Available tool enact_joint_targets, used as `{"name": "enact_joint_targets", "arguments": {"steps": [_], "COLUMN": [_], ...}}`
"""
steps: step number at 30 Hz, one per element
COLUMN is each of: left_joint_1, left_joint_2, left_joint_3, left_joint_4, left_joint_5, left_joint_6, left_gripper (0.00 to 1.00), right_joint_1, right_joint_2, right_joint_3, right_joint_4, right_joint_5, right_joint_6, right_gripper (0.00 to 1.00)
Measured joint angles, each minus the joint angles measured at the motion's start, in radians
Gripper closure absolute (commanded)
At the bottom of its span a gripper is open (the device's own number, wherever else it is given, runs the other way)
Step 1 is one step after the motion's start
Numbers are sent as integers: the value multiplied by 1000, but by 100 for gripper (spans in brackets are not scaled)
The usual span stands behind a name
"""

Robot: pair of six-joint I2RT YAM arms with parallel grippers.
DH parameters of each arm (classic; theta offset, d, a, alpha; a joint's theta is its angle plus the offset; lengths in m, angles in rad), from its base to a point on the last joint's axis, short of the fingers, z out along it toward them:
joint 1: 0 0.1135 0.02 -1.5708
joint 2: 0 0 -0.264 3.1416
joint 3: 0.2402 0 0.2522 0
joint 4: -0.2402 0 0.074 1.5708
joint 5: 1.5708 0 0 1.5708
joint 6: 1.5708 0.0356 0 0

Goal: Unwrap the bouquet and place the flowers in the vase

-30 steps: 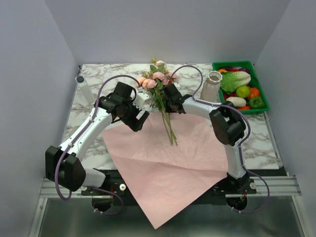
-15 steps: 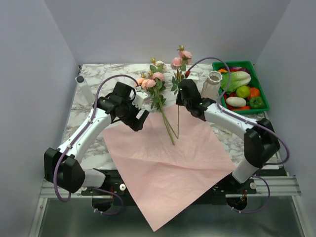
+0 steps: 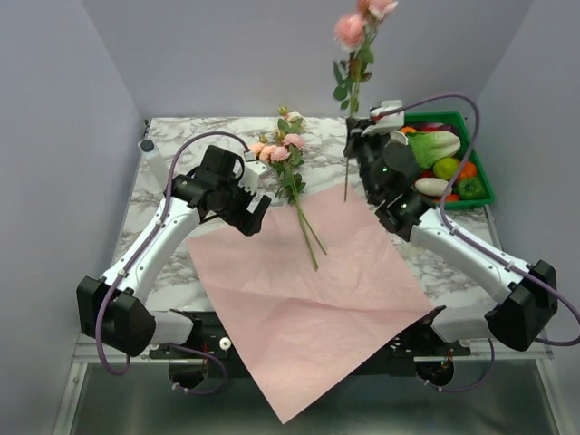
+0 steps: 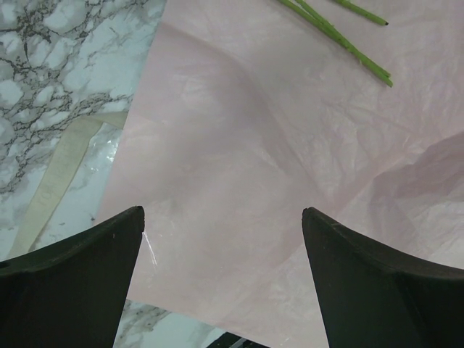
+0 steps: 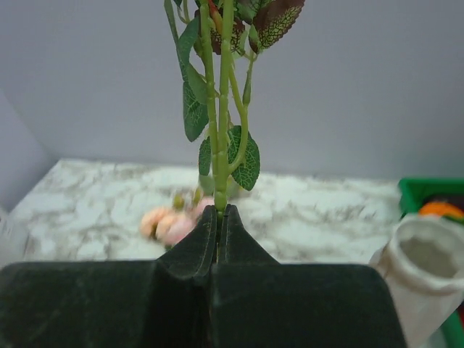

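Observation:
The bouquet is unwrapped: its pink paper sheet (image 3: 308,290) lies flat on the marble table. Several flowers (image 3: 279,152) rest at the sheet's far edge, stems (image 4: 341,40) pointing onto the paper. My right gripper (image 3: 356,143) (image 5: 220,212) is shut on one flower stem (image 5: 217,109), held upright high above the table, its pink blossoms (image 3: 353,27) on top. The vase (image 5: 424,279) stands just right of that gripper, and the arm hides it in the top view. My left gripper (image 3: 256,210) (image 4: 222,214) hangs open and empty over the paper's left edge.
A cream ribbon (image 4: 54,181) lies on the marble left of the paper. A green tray (image 3: 487,181) of plastic vegetables sits at the back right. A small clear tube (image 3: 149,156) stands at the back left. Grey walls close in three sides.
My right gripper has lifted one flower stem off the pile, carrying it up and to the right towards the vase. The left arm has hardly moved.

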State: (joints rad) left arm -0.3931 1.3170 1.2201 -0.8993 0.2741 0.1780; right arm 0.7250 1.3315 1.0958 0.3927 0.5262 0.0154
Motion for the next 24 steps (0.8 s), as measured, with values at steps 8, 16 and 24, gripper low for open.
{"name": "enact_joint_targets", "arguments": {"steps": [8,16,24], "left_joint_1": [26,35,38], "left_joint_2": [4,4,5], "left_joint_3": [40,40,40], "left_joint_4": [2,9,13], "left_joint_5": [2,1,5], "left_joint_6": [-7,-7,-13], "left_gripper": [1,1,1], "right_joint_1": [-260,-399,-441], "right_joint_2": [24,34,90], "right_joint_3": [282,152,112], "right_joint_4": [154,269,357], "right_joint_5": [-16,-122,-162], "right_joint_6": [-184,-201,-200], "right_gripper": [99,99,99]}}
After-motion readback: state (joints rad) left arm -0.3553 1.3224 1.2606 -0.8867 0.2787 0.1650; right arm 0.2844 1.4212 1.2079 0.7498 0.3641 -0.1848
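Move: The right hand is high over the table with a flower stem already pinched upright; the vase stands about 7 cm ahead and 11 cm to its right, its middle some 25 cm below. The flowers left on the paper lie about 6 cm ahead, 9 cm left and 34 cm down, the vegetable crate about 13 cm ahead, 27 cm right and 31 cm down. From the left hand the vase is some 19 cm ahead, 26 cm right and 7 cm lower. Keeping its pinch on the stem, the right hand sweeps some 16 cm to the right and about 7 cm forward, first climbing some 16 cm and then sinking back about 6, passing across above the vase to finish high over it and a few centimetres to its right. On the way the wrist tips its fingers up about 20 degrees and turns about as much clockwise, swinging the stem's lower end across towards the vase mouth without letting go. ##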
